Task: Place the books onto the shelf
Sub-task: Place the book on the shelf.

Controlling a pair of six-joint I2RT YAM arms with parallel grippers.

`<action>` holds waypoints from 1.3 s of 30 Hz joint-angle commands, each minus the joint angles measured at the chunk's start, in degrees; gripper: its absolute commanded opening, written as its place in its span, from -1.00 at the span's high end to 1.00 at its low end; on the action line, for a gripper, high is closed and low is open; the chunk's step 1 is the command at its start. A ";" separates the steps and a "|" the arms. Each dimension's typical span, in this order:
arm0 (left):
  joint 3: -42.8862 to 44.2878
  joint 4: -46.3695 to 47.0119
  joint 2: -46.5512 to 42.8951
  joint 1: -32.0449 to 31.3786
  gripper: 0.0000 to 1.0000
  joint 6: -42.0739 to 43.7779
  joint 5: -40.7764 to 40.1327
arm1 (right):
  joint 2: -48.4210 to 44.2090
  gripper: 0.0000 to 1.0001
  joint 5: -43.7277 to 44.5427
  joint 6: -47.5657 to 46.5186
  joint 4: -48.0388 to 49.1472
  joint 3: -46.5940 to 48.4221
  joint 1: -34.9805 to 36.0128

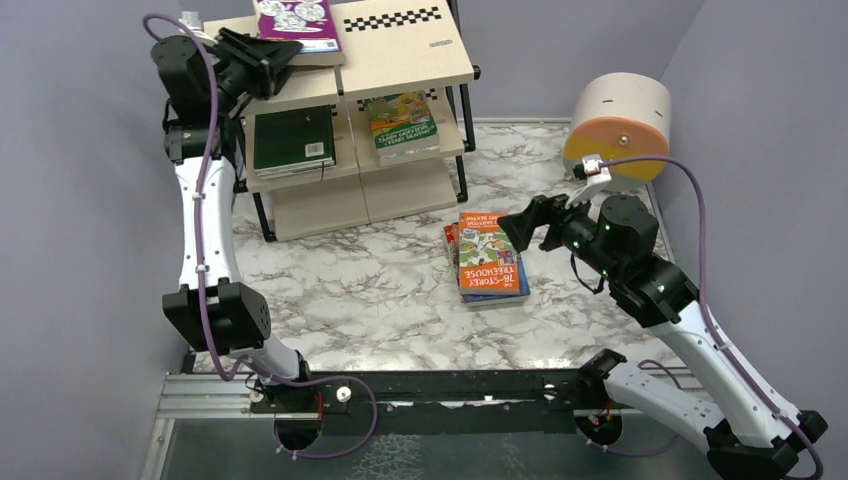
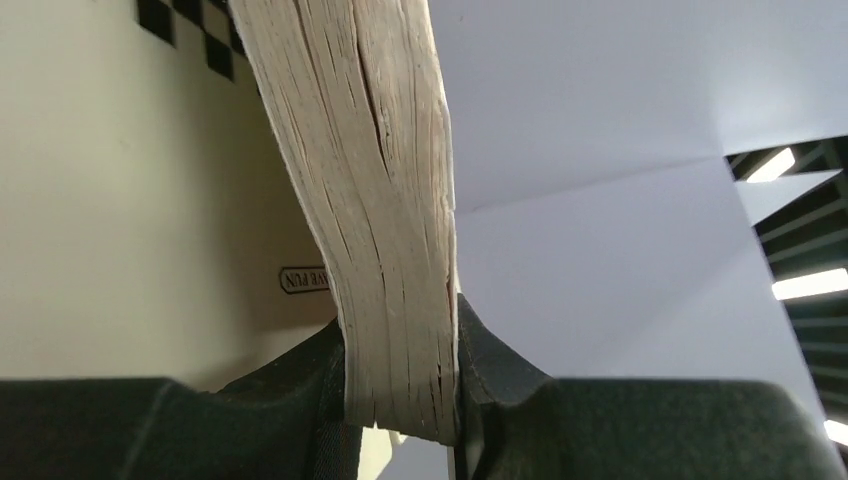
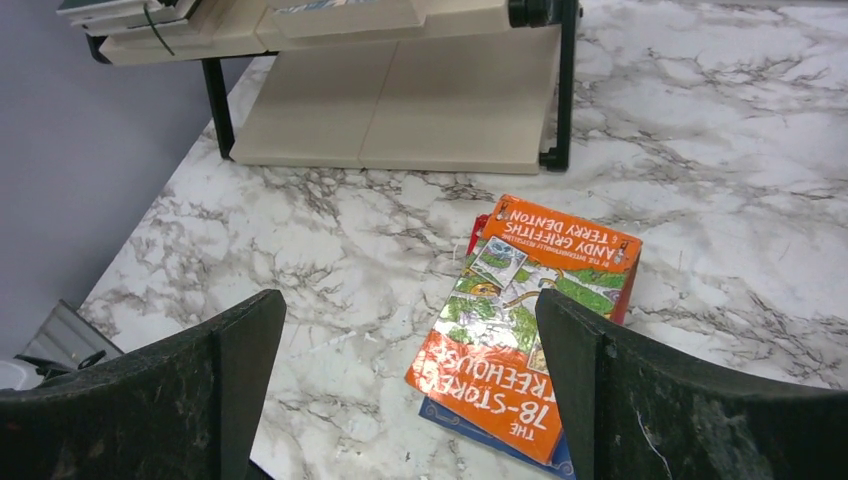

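Observation:
My left gripper (image 1: pixel 283 57) is shut on a purple book (image 1: pixel 298 22) and holds it over the top board of the shelf (image 1: pixel 410 60). In the left wrist view the book's page edge (image 2: pixel 380 200) is clamped between my left gripper's (image 2: pixel 400 350) jaws, next to the beige board (image 2: pixel 120 200). A dark green book (image 1: pixel 293 140) and a green cartoon book (image 1: pixel 402 122) lie on the middle tier. On the table, an orange book (image 1: pixel 488 255) tops a small pile. My right gripper (image 1: pixel 528 225) hangs open just right of that pile. In the right wrist view, the right gripper (image 3: pixel 408 312) is above the orange book (image 3: pixel 520 320), which lies on a blue book (image 3: pixel 480 425).
A round beige-and-orange drum (image 1: pixel 620 122) stands at the back right, close behind my right arm. The marble table (image 1: pixel 350 290) is walled in by grey panels. The shelf's bottom board (image 3: pixel 450 110) lies beyond the pile in the right wrist view.

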 commanded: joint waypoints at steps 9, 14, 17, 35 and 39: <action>6.40 13.88 -0.75 7.84 1.00 -10.76 7.69 | 8.08 -0.87 -8.04 -0.88 5.04 5.12 0.08; 4.28 10.92 -2.99 8.21 1.00 -8.85 6.50 | 10.12 -0.87 -10.07 -2.04 5.95 5.83 0.08; 3.03 7.67 -4.72 9.28 1.00 -7.38 6.01 | 10.47 -0.87 -10.65 -2.50 7.21 5.98 0.11; 5.35 -6.72 -7.17 13.59 1.00 -3.08 9.41 | 15.29 -0.88 -17.30 -4.57 8.89 7.92 0.12; 4.06 -7.14 -7.92 13.79 0.74 -4.25 10.84 | 14.95 -0.88 -17.27 -3.99 10.38 7.04 0.10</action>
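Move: My left hand holds the purple book by its near end over the shelf's top. The middle of the top-left panel is about 4 cm ahead, 4 cm left and 8 cm below; the top-right panel lies some 19 cm right and 5 cm ahead, also 8 cm below. The green book on the middle shelf is roughly 5 cm left, 2 cm ahead and 25 cm down. From my empty right hand, the treehouse book topping the stack lies about 12 cm ahead, 2 cm left and 25 cm below. Keeping my pinch on the purple book, I carry it about 7 cm left above the top-left panel with my left hand, drawing back some 4 cm towards the shelf's front edge; the hand first rises about 5 cm, then sinks most of that again. My open right hand drifts about 7 cm left and slightly forward, high above the table near the stack, turning some 15 degrees counter-clockwise. ##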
